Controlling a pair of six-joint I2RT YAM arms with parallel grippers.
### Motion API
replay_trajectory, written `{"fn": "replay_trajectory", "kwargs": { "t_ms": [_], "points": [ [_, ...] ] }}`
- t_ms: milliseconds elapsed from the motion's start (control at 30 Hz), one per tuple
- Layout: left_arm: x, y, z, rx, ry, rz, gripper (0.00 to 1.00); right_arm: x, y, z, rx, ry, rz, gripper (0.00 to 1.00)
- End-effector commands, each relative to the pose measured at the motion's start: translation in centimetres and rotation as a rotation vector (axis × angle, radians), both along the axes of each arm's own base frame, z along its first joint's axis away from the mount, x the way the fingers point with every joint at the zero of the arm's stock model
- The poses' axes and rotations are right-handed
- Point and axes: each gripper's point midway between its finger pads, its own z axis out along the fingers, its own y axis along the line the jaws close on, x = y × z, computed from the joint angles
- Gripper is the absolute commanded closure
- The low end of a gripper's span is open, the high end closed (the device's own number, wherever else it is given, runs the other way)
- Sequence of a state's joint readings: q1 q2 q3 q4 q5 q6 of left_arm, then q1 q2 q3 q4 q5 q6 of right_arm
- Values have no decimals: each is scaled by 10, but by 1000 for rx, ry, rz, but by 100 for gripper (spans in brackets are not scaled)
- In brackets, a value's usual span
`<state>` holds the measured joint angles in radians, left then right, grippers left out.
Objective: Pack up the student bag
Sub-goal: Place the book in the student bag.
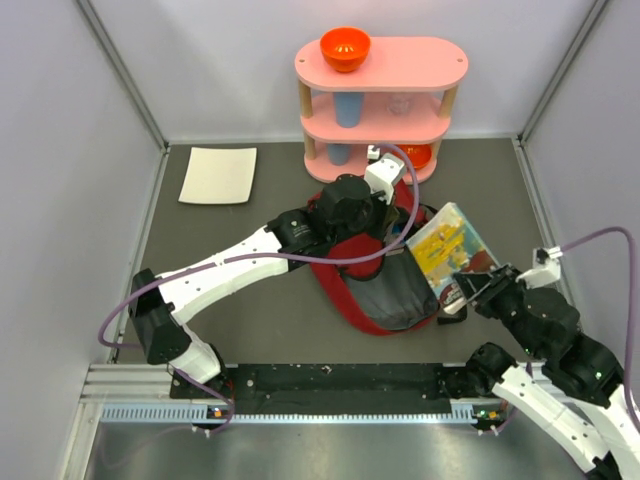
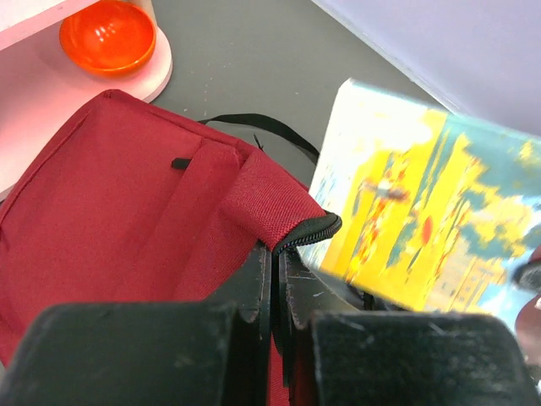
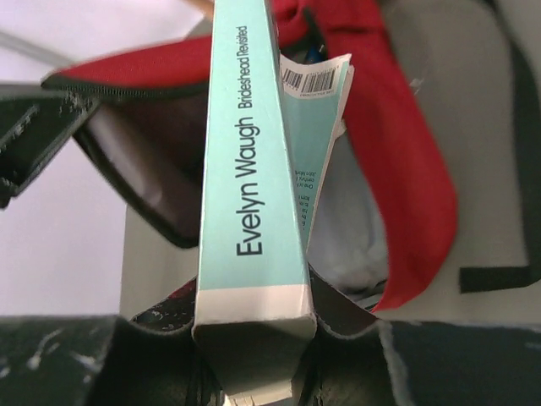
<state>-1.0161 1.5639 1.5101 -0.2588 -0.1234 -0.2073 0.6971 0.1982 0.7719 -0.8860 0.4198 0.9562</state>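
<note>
The student bag (image 1: 365,300), dark red with a grey lining, lies mid-table with its mouth facing right. My left gripper (image 1: 394,214) is shut on the bag's black zipper edge (image 2: 308,230) and holds the mouth up. My right gripper (image 1: 468,291) is shut on a paperback book (image 1: 450,248) with a yellow and turquoise cover, gripping its lower end. In the right wrist view the book's turquoise spine (image 3: 249,169) points into the bag's opening (image 3: 152,152), with the red fabric (image 3: 397,169) to its right. The left wrist view shows the book's cover (image 2: 431,211) right beside the held edge.
A pink three-tier shelf (image 1: 380,100) stands at the back behind the bag, with an orange bowl (image 1: 345,48) on top, blue cups inside and another orange bowl (image 2: 107,35) on its lowest tier. A white sheet (image 1: 218,175) lies back left. Grey walls enclose the table.
</note>
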Motion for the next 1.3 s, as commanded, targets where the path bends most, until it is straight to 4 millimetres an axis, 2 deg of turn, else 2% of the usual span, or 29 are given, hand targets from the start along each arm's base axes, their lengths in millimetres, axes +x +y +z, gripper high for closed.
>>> {"fn": "replay_trajectory", "kwargs": {
  "t_ms": [0,33,67,133,233,367,467,500,533,567,600,667,700,767,800,833,900,933,967,1067,1233,1267],
  "points": [
    [0,-5,59,-147,-85,-16,100,-7,50,12,173,42,191,100],
    [-1,-3,67,-160,-89,-12,100,-8,55,5,182,62,207,100],
    [-2,-2,66,-149,-76,-8,100,-9,58,-5,188,86,217,100],
    [0,1,71,-154,-76,8,100,-12,57,-5,229,75,218,100],
    [4,4,68,-144,-72,25,100,-12,55,-13,251,81,198,100],
    [3,0,69,-156,-67,10,100,-14,76,-30,260,153,275,100],
    [0,-3,69,-162,-59,-9,100,-9,86,-32,282,153,296,100],
    [-1,-4,68,-161,-55,-18,100,-3,93,-16,338,90,315,100],
    [-2,-5,67,-164,-51,-25,100,0,99,-12,372,72,328,100],
    [-4,-6,67,-167,-49,-33,100,2,109,-21,401,89,356,100],
    [-4,-6,68,-170,-48,-36,100,8,119,0,486,27,384,100],
    [-6,-6,69,-175,-48,-47,100,13,129,4,524,10,414,100],
    [-7,-6,71,-177,-49,-48,100,21,135,-4,503,39,404,100],
    [-9,-3,73,-183,-51,-48,100,29,140,10,511,17,414,100],
    [-10,-3,74,-185,-52,-53,100,35,147,8,504,23,426,100],
    [-11,0,76,-187,-54,-53,100,39,151,18,529,-8,441,100],
    [-12,1,79,-195,-64,-59,100,46,154,24,572,-24,452,100],
    [-13,2,79,-192,-68,-58,100,53,157,19,581,-6,446,100],
    [-13,2,81,-195,-68,-58,100,54,160,31,612,-33,474,100],
    [-14,5,82,-199,-69,-58,100,69,157,27,608,-24,430,100],
    [-19,7,91,-220,-78,-73,100,98,131,12,564,-34,224,100],
    [-21,8,92,-225,-78,-79,100,101,126,0,536,-1,177,100]
  ]
}}
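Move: Held in the right fingers, the book is bound for the student bag's mouth, roughly 15 cm to that hand's left, 5 cm farther out and 12 cm lower. The blue book already in the bag lies some 10 cm ahead, 12 cm left and 17 cm below the right hand. The bag's lifted zip edge is about 9 cm ahead, 19 cm left and 5 cm above it. From the left hand, pinching that edge, the mouth is about 5 cm back, 4 cm right and 17 cm down. Swinging left and down, slightly back at first, the right hand carries the gripped book to the bag's mouth. It then drives left and forward under the raised flap, some 14 cm left and 7 cm lower in all, easing up a little at the end. The wrist rolls its left side up about 25 degrees while turning somewhat counter-clockwise and tipping down. The left fingers keep the zip edge pinched and high. ##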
